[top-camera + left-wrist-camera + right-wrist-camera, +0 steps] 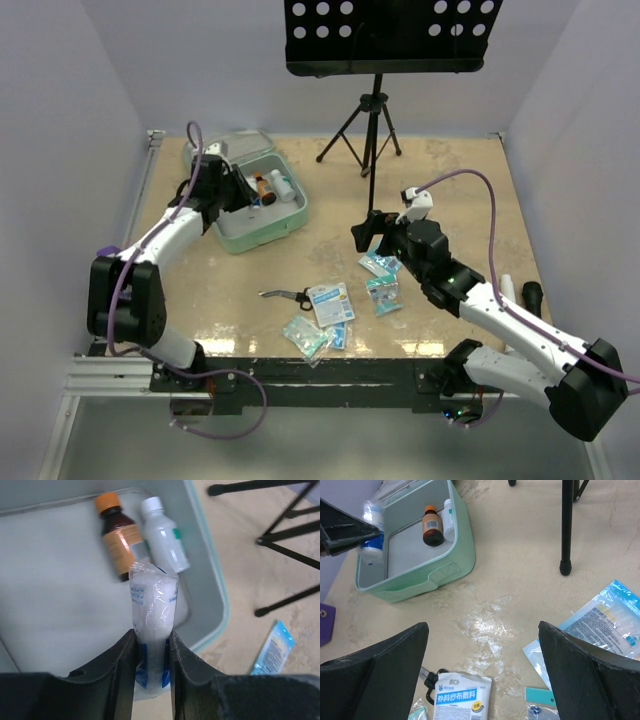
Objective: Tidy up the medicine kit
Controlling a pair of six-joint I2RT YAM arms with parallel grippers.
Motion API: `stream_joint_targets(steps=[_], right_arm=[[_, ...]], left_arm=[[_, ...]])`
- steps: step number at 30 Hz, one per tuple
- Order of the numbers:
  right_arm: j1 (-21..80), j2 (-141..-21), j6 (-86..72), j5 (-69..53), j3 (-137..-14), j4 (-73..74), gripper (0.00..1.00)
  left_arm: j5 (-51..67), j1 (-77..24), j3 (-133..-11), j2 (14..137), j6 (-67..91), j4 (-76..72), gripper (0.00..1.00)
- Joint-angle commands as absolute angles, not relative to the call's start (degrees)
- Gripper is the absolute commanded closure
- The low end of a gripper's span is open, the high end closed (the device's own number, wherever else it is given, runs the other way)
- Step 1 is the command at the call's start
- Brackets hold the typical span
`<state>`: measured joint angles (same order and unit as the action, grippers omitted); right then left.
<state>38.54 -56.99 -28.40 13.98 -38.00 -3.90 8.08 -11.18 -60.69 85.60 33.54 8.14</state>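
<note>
The medicine kit (pixel 268 232) is a mint-green tin lying open at the back left, its lid (pixel 238 147) tipped back. A brown bottle with an orange cap (pixel 119 540) and a white bottle (pixel 162 535) lie inside against the far wall. My left gripper (pixel 152 637) hovers over the kit's inside (pixel 60 590), shut on a clear plastic packet with blue print (pixel 152 597) that stands up between the fingers. My right gripper (pixel 482 626) hangs open over the bare table in the middle, nothing between its fingers; in the top view the right gripper (pixel 370 232) is right of the kit.
A white gauze packet (pixel 330 300), small scissors (pixel 285 295) and several clear and blue packets (pixel 382 282) lie near the front edge. A music stand's tripod (pixel 370 130) stands at the back. A purple holder (pixel 107 250) sits at the left; a white bottle (pixel 507 290) lies far right.
</note>
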Motion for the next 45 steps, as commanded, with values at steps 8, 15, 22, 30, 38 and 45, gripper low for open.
stream_joint_targets(steps=[8, 15, 22, 30, 38, 45], right_arm=[[38.5, -57.04, -27.95, 13.19, -37.97, -6.07, 0.03], [38.5, -57.04, -28.04, 12.57, -37.79, -6.06, 0.03], [38.5, -58.18, -28.04, 12.31, -37.88, -6.15, 0.03], [38.5, -59.15, -28.13, 12.3, -38.06, -6.24, 0.03], [38.5, -58.8, -28.12, 12.3, -38.06, -6.15, 0.03], [38.5, -57.39, -28.12, 12.39, -38.06, -5.8, 0.03]], left_arm=[[0.27, -8.53, -68.64, 103.34, 38.05, 7.56, 0.76], [-3.78, -8.44, -72.68, 109.15, 40.16, 6.86, 0.75], [-2.46, -8.26, -77.69, 113.9, 40.52, 7.55, 0.73], [-0.79, -8.17, -78.67, 115.66, 41.04, 7.56, 0.57], [-0.26, -8.17, -76.56, 112.59, 40.87, 6.77, 0.38], [1.23, -8.17, -74.8, 106.1, 39.73, 8.7, 0.37]])
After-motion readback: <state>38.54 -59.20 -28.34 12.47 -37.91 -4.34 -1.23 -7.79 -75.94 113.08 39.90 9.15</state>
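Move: The left hand already holds the wrapped roll over the green box; the free spot on the box floor lies about 8 cm ahead, 3 cm to its left and 13 cm below. The brown bottle lies some 9 cm ahead and 2 cm right, the white bottle 9 cm ahead and 6 cm right, both at that depth. From the idle right hand the spot is roughly 20 cm ahead, 26 cm left and 18 cm below. Left hand lowers the wrapped roll about 12 cm and forward 9 cm onto the box floor, then opens. ##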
